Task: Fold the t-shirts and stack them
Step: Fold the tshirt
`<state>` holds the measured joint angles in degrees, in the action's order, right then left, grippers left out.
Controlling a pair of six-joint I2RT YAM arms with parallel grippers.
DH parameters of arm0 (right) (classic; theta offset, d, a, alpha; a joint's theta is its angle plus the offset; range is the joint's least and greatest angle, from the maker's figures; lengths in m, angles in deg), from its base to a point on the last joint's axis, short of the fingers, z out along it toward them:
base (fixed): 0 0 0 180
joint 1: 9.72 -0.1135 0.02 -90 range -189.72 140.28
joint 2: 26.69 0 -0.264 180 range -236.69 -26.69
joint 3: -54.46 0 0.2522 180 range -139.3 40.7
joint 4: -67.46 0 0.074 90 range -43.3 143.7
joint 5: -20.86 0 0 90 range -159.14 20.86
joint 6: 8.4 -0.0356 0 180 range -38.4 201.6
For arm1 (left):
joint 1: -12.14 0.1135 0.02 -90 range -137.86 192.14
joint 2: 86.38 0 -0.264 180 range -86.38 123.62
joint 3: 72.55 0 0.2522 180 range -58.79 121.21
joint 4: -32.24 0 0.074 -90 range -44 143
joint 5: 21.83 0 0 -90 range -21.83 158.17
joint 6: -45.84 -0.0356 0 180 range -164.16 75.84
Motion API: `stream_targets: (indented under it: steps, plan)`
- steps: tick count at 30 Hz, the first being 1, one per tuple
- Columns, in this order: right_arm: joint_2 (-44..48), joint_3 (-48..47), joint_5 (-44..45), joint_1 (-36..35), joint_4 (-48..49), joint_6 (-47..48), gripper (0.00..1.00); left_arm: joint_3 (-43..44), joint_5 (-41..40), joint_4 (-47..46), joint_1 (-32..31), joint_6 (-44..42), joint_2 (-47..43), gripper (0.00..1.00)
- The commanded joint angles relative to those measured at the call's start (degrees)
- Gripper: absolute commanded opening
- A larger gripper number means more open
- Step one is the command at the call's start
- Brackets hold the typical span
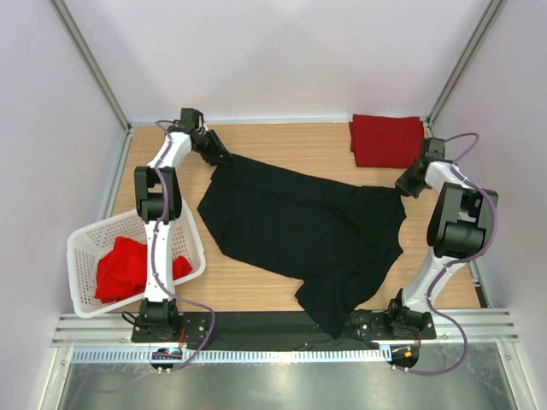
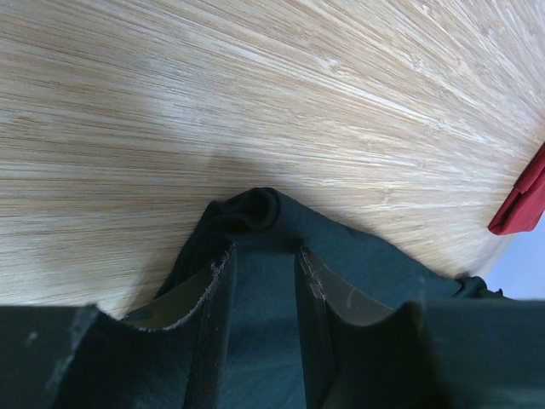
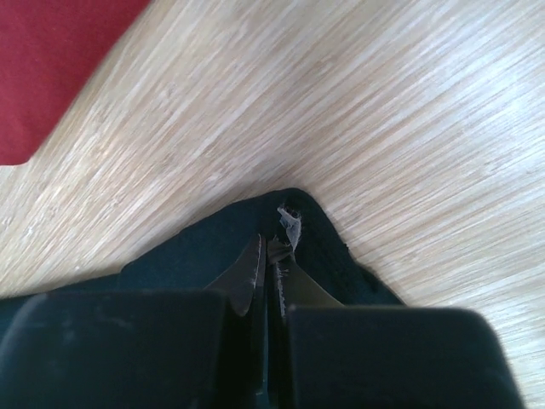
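Note:
A black t-shirt lies spread and rumpled across the wooden table, its lower part hanging over the near edge. My left gripper is at its far left corner. In the left wrist view that gripper is only partly open, with black cloth between its fingers. My right gripper is at the shirt's far right corner. The right wrist view shows it shut on the black cloth near a small white tag. A folded red t-shirt lies at the back right.
A white lattice basket stands at the left near my left arm, with a crumpled red t-shirt in it. The folded red shirt shows at the edge of both wrist views. White walls enclose the table.

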<state>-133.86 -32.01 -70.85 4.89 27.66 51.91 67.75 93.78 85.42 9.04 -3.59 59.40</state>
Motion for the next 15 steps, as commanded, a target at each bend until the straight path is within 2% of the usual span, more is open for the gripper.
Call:
stream_targets:
  steps: [1, 7, 11, 15]
  plan:
    - [1.26, 1.68, 1.18, 0.68, 1.7, -0.89, 0.01, -0.42, -4.95, 3.56, 0.02, -0.41, 3.46, 0.36]
    - [7.76, 7.82, 12.43, 0.95, 1.34, -1.33, 0.01, -0.51, -6.71, 4.44, 0.1, -1.03, 3.55, 0.36]
    - [9.09, 10.48, 13.32, 0.95, 2.83, -1.6, 0.01, -0.59, -6.97, 4.53, 0.1, -1.38, 3.55, 0.35]
    - [6.9, 8.9, 11.56, 0.95, 2.76, -0.63, 0.02, -0.33, -6.27, 4.7, 0.02, -1.64, 2.68, 0.38]
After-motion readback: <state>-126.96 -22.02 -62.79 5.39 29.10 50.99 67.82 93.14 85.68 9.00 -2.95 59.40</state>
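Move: The right hand already pinches the black t-shirt's right corner, low over the table; the bare spot it is taken to lies about 5 cm back and 2 cm to its right. The red folded stack is roughly 20 cm ahead of this hand and 2 cm left, and the t-shirt's left corner about 14 cm ahead and 59 cm left. For the left hand, that left corner is right at its parted fingertips, about 1 cm ahead and 1 cm below. With its fingers kept shut on the t-shirt's right corner, the right hand drags the corner quickly back about 5 cm and slightly to the right, away from the red stack, dipping some 1.5 cm on the way before rising a little, with a small wrist tilt. The left hand stays where it is with its fingers still parted, resting on the cloth at the t-shirt's left corner while the top edge is drawn straight between the hands. ##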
